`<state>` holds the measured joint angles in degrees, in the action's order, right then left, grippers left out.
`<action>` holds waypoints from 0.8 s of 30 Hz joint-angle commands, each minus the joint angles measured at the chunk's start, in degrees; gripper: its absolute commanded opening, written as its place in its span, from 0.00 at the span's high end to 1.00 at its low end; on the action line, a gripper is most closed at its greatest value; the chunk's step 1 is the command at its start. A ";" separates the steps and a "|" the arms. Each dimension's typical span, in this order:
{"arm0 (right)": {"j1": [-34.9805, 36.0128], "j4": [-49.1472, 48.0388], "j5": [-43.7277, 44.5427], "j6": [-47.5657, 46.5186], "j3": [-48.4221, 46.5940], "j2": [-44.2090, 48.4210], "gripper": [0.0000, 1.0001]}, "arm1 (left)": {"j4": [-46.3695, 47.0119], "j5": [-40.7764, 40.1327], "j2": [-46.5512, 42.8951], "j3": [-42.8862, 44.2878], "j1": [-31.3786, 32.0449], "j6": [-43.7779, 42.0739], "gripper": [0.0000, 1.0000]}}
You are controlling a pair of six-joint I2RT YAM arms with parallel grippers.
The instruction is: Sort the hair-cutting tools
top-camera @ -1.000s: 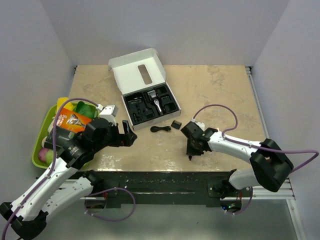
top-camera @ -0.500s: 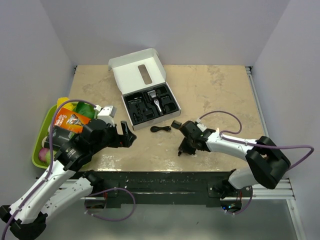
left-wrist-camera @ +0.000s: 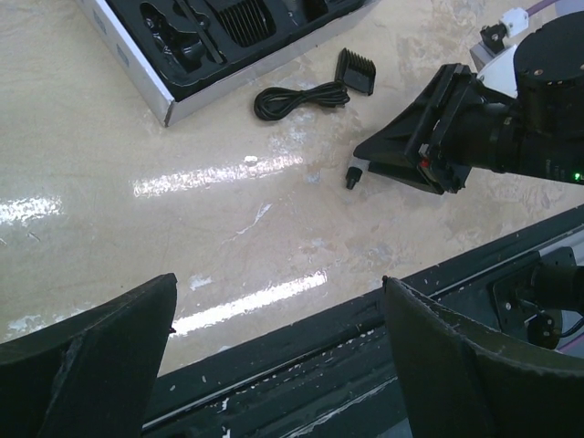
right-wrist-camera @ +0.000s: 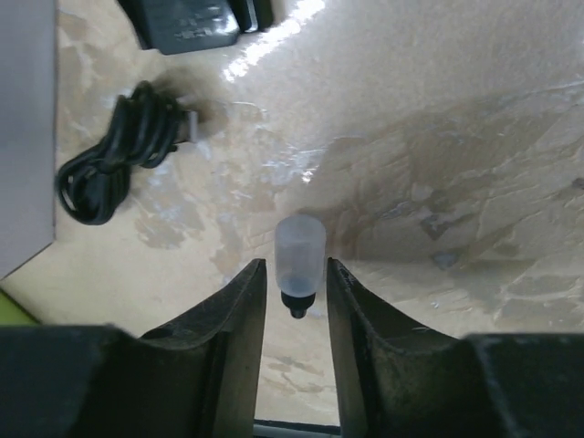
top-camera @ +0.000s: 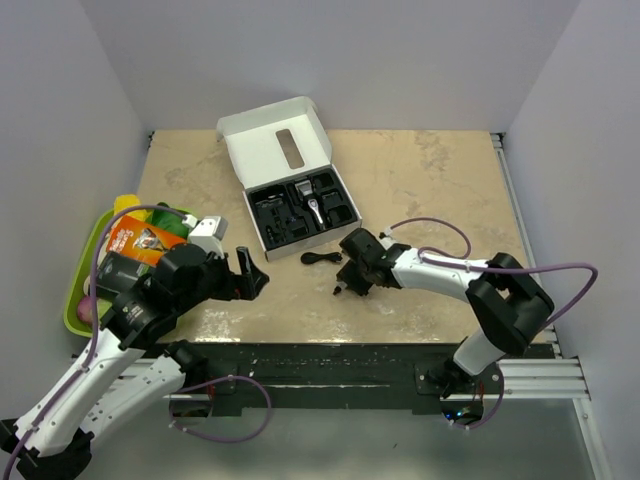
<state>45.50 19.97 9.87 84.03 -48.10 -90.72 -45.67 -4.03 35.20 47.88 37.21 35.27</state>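
A small translucent bottle (right-wrist-camera: 299,254) with a black cap lies on the table between the fingers of my right gripper (right-wrist-camera: 295,266), with a thin gap on each side; the jaws stand a little open. The same bottle (left-wrist-camera: 351,176) shows at that gripper's tip in the left wrist view. A coiled black cord (top-camera: 320,258) and a black comb attachment (left-wrist-camera: 356,70) lie just beyond, in front of the white box (top-camera: 262,236). The clipper (top-camera: 313,207) rests in the box's black insert. My left gripper (top-camera: 250,275) hovers open and empty over the front-left table.
The box's lid (top-camera: 275,145) stands open towards the back. A green tray (top-camera: 76,296) with colourful packets and fruit sits at the left edge. The black rail (left-wrist-camera: 301,365) runs along the near table edge under the left gripper.
My right gripper slid left along the table towards the cord, and its jaws have parted slightly around the bottle. The left arm shifted a little.
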 commanded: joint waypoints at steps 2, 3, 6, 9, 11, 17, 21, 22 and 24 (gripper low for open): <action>1.44 5.78 5.60 0.18 -5.42 4.31 0.59 | -0.38 0.87 -1.10 0.90 0.14 -1.34 0.02; 1.87 6.57 6.30 -0.70 -6.04 5.28 0.56 | -0.47 0.87 -0.93 0.99 0.14 -1.43 0.02; 2.32 10.08 6.74 -7.54 -9.99 8.01 0.53 | -0.74 0.61 -0.75 1.08 0.14 -1.34 0.02; 2.49 12.11 7.36 -20.36 -14.29 9.59 0.45 | -1.09 0.25 -1.10 1.34 0.14 -1.08 0.02; 2.67 12.11 8.41 -34.41 -17.97 9.33 0.42 | -1.52 0.08 -1.27 1.60 0.14 -0.81 0.02; 2.84 12.47 8.50 -65.46 -23.89 5.73 0.39 | -2.23 0.16 -0.14 2.13 0.14 -0.46 0.02; 3.89 3.43 3.77 -80.83 -17.31 8.61 0.31 | -2.32 -1.06 0.05 2.57 0.14 -0.02 0.02; 4.16 0.28 3.58 -83.74 -15.73 9.15 0.31 | -2.23 -1.33 -0.13 2.57 0.14 0.15 0.02; 3.99 1.21 3.40 -86.12 -14.83 9.24 0.30 | -2.32 -1.42 -0.31 2.31 0.14 0.68 0.02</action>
<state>48.75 25.50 15.00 14.94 -65.95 -83.42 -48.16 -4.71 35.42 48.10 37.21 35.00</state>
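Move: The guide comb lies about 7 cm ahead of the right hand and 1 cm to its right. The just-freed small bottle is right between the right fingertips, and the coiled cable is about 5 cm ahead and 5 cm to the left; all three are 1 to 2 cm below the hand. The open box's tray has its middle some 15 cm ahead and 9 cm left, about level. From the left hand the guide comb is about 12 cm ahead, 19 cm right and 19 cm below. With its grip on the small bottle already slackened, the right hand opens much wider and lifts off almost straight up, some 15 cm, drifting 4 to 5 cm forward in the direction of the cable and the guide comb before it starts to sink again by a couple of centimetres. On the way the wrist swings counter-clockwise by roughly 55 degrees and tips the fingers up, so that they slant forward and a little left instead of pointing steeply down, and at the end they are open and touch nothing. ##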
